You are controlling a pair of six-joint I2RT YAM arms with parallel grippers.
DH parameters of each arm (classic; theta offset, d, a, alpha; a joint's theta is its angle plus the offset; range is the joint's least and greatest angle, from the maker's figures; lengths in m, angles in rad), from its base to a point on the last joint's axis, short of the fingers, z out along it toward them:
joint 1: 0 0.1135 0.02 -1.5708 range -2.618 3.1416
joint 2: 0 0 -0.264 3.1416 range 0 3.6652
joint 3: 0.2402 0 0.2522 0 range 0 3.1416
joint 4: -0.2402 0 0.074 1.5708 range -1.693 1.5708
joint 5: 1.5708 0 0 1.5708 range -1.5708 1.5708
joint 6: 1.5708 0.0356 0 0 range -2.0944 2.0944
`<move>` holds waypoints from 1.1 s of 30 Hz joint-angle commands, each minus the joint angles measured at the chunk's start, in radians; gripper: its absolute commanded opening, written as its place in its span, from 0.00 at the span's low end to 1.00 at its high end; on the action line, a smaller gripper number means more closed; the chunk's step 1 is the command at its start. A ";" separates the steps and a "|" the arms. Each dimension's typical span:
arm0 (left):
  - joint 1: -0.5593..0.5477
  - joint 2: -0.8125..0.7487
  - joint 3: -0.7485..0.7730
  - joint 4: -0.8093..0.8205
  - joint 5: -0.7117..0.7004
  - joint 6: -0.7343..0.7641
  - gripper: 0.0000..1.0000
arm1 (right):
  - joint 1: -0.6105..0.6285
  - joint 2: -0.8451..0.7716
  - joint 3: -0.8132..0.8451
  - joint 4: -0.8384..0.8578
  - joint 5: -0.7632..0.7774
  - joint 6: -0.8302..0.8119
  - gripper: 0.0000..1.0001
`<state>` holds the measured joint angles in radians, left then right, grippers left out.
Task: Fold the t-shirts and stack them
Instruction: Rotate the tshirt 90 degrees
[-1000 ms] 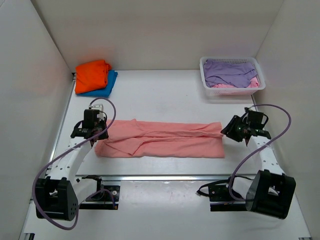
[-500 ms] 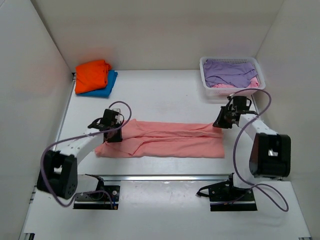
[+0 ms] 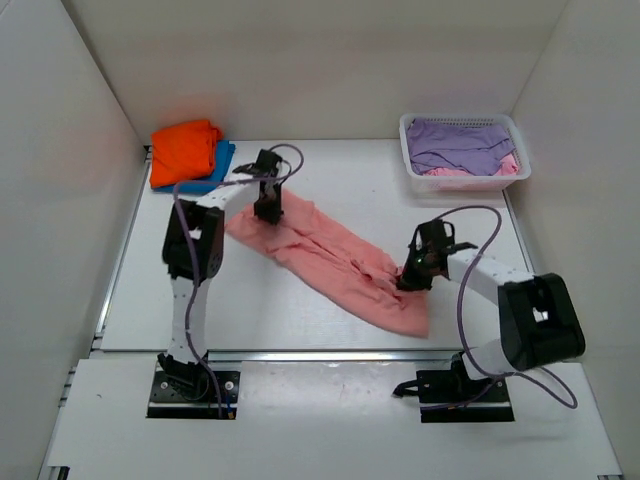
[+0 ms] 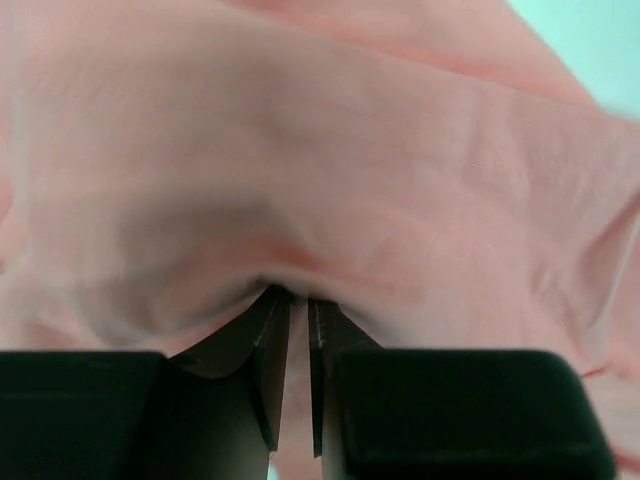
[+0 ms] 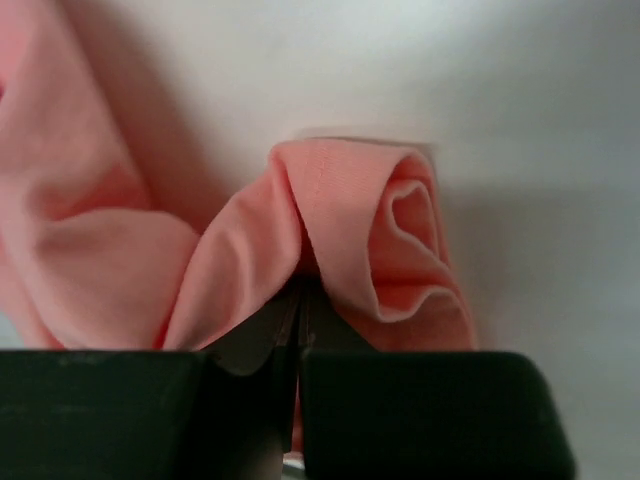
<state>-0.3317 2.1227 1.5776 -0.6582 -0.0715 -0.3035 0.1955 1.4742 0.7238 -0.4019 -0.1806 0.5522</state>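
Observation:
A salmon-pink t-shirt point(image 3: 335, 262), folded into a long strip, lies slanted across the table from upper left to lower right. My left gripper point(image 3: 268, 208) is shut on its upper-left end; the cloth fills the left wrist view point(image 4: 330, 190). My right gripper point(image 3: 408, 277) is shut on a bunched fold near its lower-right end, seen in the right wrist view point(image 5: 350, 220). A folded bright orange t-shirt point(image 3: 185, 148) lies on a folded blue t-shirt point(image 3: 212, 172) at the back left. A lavender-purple t-shirt point(image 3: 455, 143) lies in the basket.
The white mesh basket point(image 3: 412, 160) stands at the back right, with more pink cloth point(image 3: 455, 173) under the purple shirt. White walls close in the table on the left, back and right. A metal rail runs along the table's near edge point(image 3: 330, 353).
Both grippers have closed on the ends of the pink shirt. The left end moved back and right, the right end moved forward and left, so the strip now lies slanted.

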 commanded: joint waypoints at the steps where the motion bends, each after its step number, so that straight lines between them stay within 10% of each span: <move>1: -0.023 0.190 0.336 -0.151 0.071 0.035 0.25 | 0.145 -0.067 -0.167 0.023 0.033 0.247 0.00; 6: -0.027 0.636 1.100 -0.448 0.154 0.012 0.27 | 0.379 -0.164 -0.332 0.230 0.075 0.585 0.00; 19: 0.051 0.632 0.978 -0.075 0.370 -0.235 0.24 | 0.686 0.155 -0.170 0.363 0.161 0.583 0.00; 33: 0.128 0.711 1.024 0.276 0.450 -0.417 0.21 | 0.665 0.115 -0.285 0.448 0.162 0.612 0.00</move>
<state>-0.2321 2.8143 2.5687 -0.4877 0.3733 -0.6636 0.8635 1.5646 0.5251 0.2710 -0.1013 1.1870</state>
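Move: Both my hands already pinch the slanting, folded pink t-shirt near its ends, low on the table. My left hand is bound for a table spot about 20 cm ahead and 9 cm to its right; the orange-and-blue stack stands some 21 cm ahead and 18 cm left of it. My right hand's spot lies roughly 7 cm back and 20 cm to its left, with the metal rail about 20 cm straight behind this hand. I swing the t-shirt clockwise flat along the table, keeping both pinches: my right hand sweeps about 20 cm left and some 7 cm back towards the rail, then all but stops. My left hand darts forward and right, then creeps on forward towards the far wall, about 20 cm in all, leaning over nearly 40 degrees so its fingers slant right; my right fingers tilt further left. ##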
